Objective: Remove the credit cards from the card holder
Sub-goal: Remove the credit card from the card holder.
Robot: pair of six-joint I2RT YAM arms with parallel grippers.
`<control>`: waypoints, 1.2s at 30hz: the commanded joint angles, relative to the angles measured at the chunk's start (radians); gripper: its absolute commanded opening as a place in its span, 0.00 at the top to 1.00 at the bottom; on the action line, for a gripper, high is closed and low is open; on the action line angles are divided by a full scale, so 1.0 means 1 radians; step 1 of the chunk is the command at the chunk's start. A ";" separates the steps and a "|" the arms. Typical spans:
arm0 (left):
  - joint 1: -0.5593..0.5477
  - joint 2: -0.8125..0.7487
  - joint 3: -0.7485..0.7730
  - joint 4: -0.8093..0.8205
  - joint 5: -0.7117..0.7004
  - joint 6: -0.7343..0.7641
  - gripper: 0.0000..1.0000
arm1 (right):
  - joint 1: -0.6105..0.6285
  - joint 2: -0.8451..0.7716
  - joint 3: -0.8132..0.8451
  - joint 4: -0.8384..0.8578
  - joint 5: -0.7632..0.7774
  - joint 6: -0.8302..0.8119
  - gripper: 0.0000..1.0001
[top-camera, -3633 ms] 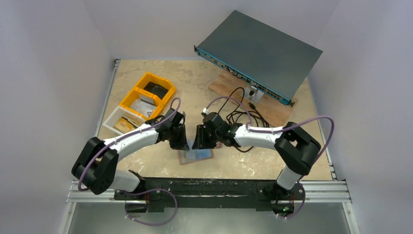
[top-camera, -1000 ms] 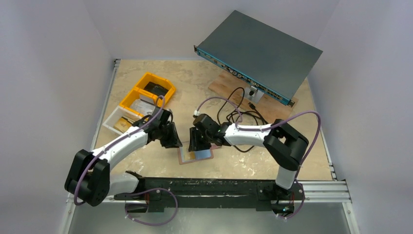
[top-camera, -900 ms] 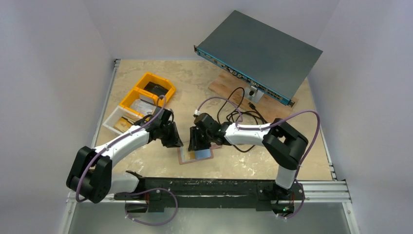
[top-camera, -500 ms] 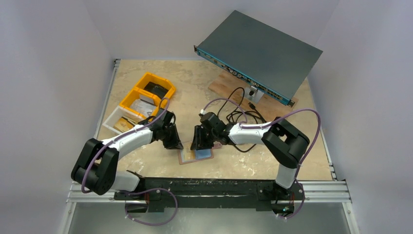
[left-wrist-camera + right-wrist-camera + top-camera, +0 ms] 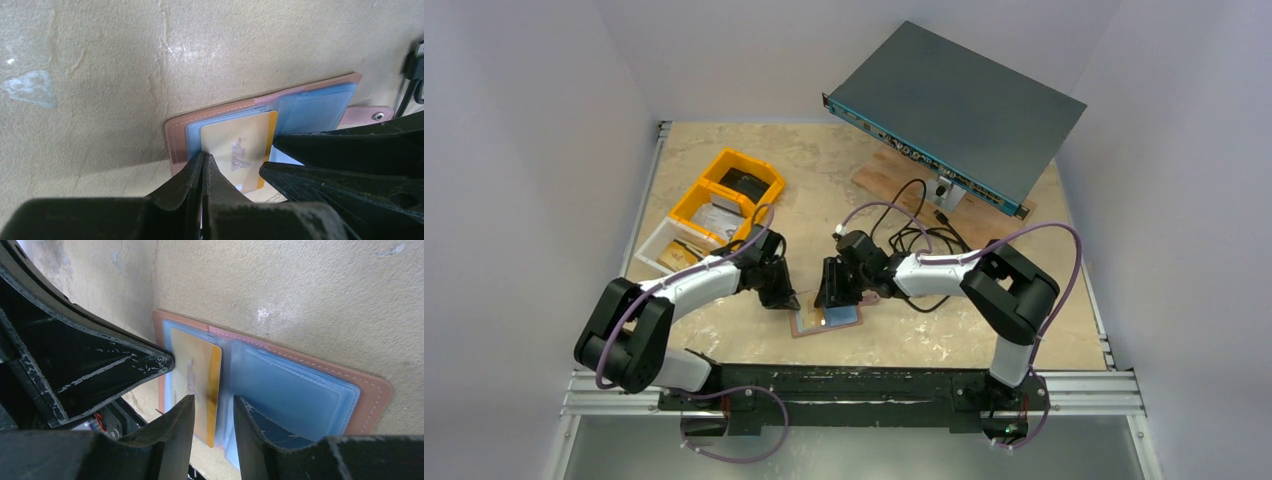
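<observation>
The card holder (image 5: 849,316) lies open on the table, tan outside and pale blue inside (image 5: 295,390), its snap strap (image 5: 370,115) at the right end. A cream and gold credit card (image 5: 240,147) lies on its left half, and the card's near edge lies inside the holder's rim. My left gripper (image 5: 204,156) is shut, tips against that card's left corner. My right gripper (image 5: 212,407) is open, with one finger over the card (image 5: 195,365) and the other over the blue sleeves. Whether either gripper presses down, I cannot tell.
Two yellow bins (image 5: 729,195) and a white bin (image 5: 664,250) stand at the left. A grey rack unit (image 5: 959,100) rests on a wooden board (image 5: 884,170) at the back right. Black cables (image 5: 919,235) lie just behind the right gripper.
My left gripper has shut and moved right to the holder's left edge. The right gripper shifted slightly right, its opening much the same. The holder stays in place.
</observation>
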 commanded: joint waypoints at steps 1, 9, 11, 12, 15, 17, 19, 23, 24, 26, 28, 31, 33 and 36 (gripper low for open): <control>-0.023 0.041 0.001 0.018 -0.022 -0.024 1.00 | -0.004 0.013 -0.015 0.027 -0.040 0.009 0.66; -0.034 0.069 -0.004 0.021 -0.029 -0.041 1.00 | -0.019 0.017 -0.074 0.134 -0.114 0.070 0.71; -0.036 0.069 -0.003 0.016 -0.033 -0.041 1.00 | -0.030 0.017 -0.097 0.175 -0.140 0.091 0.72; -0.036 0.069 -0.003 0.013 -0.036 -0.041 1.00 | -0.034 0.018 -0.109 0.195 -0.152 0.102 0.73; -0.035 0.069 -0.003 0.006 -0.042 -0.041 1.00 | -0.053 0.015 -0.152 0.265 -0.189 0.140 0.76; -0.036 0.069 -0.002 -0.001 -0.047 -0.041 1.00 | -0.065 0.013 -0.183 0.321 -0.214 0.166 0.76; -0.036 0.069 -0.003 -0.005 -0.051 -0.041 1.00 | -0.077 0.009 -0.212 0.381 -0.238 0.192 0.77; -0.036 0.072 -0.002 -0.007 -0.050 -0.041 1.00 | -0.092 0.019 -0.248 0.478 -0.279 0.232 0.80; -0.035 0.072 -0.001 -0.009 -0.051 -0.041 1.00 | -0.094 0.022 -0.254 0.506 -0.287 0.243 0.82; -0.036 0.069 -0.001 -0.011 -0.052 -0.039 1.00 | -0.096 0.033 -0.266 0.551 -0.303 0.265 0.86; -0.036 0.067 0.000 -0.013 -0.053 -0.040 1.00 | -0.097 0.045 -0.275 0.586 -0.316 0.283 0.88; -0.036 0.066 0.001 -0.018 -0.054 -0.039 1.00 | -0.100 0.055 -0.284 0.620 -0.323 0.302 0.92; -0.035 0.065 0.003 -0.021 -0.057 -0.038 1.00 | -0.103 0.055 -0.292 0.629 -0.324 0.308 0.95; -0.034 0.066 0.006 -0.030 -0.061 -0.035 1.00 | -0.112 0.048 -0.307 0.639 -0.317 0.315 1.00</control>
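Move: From the right hand, the yellow credit card's middle lies about 3 cm to the left, 1 cm back and 1 cm below, with its orange edge already between the parted fingertips. The card holder's empty blue sleeve is some 4 cm to this hand's right and 1 cm back, the strap tab about 10 cm right and 1 cm ahead. From the closed left fingertips, which rest at the card's left edge, the card's middle is about 3 cm right and 2 cm back. Rightward by about 1 cm, the shut left fingers push the credit card towards the right gripper, then hold still against its left edge. The right hand draws back nearly 2 cm and about 1 cm right, tilting some 20 degrees so its fingers lie flatter and point more to the left, and its fingers close to pinch the card's orange edge. ##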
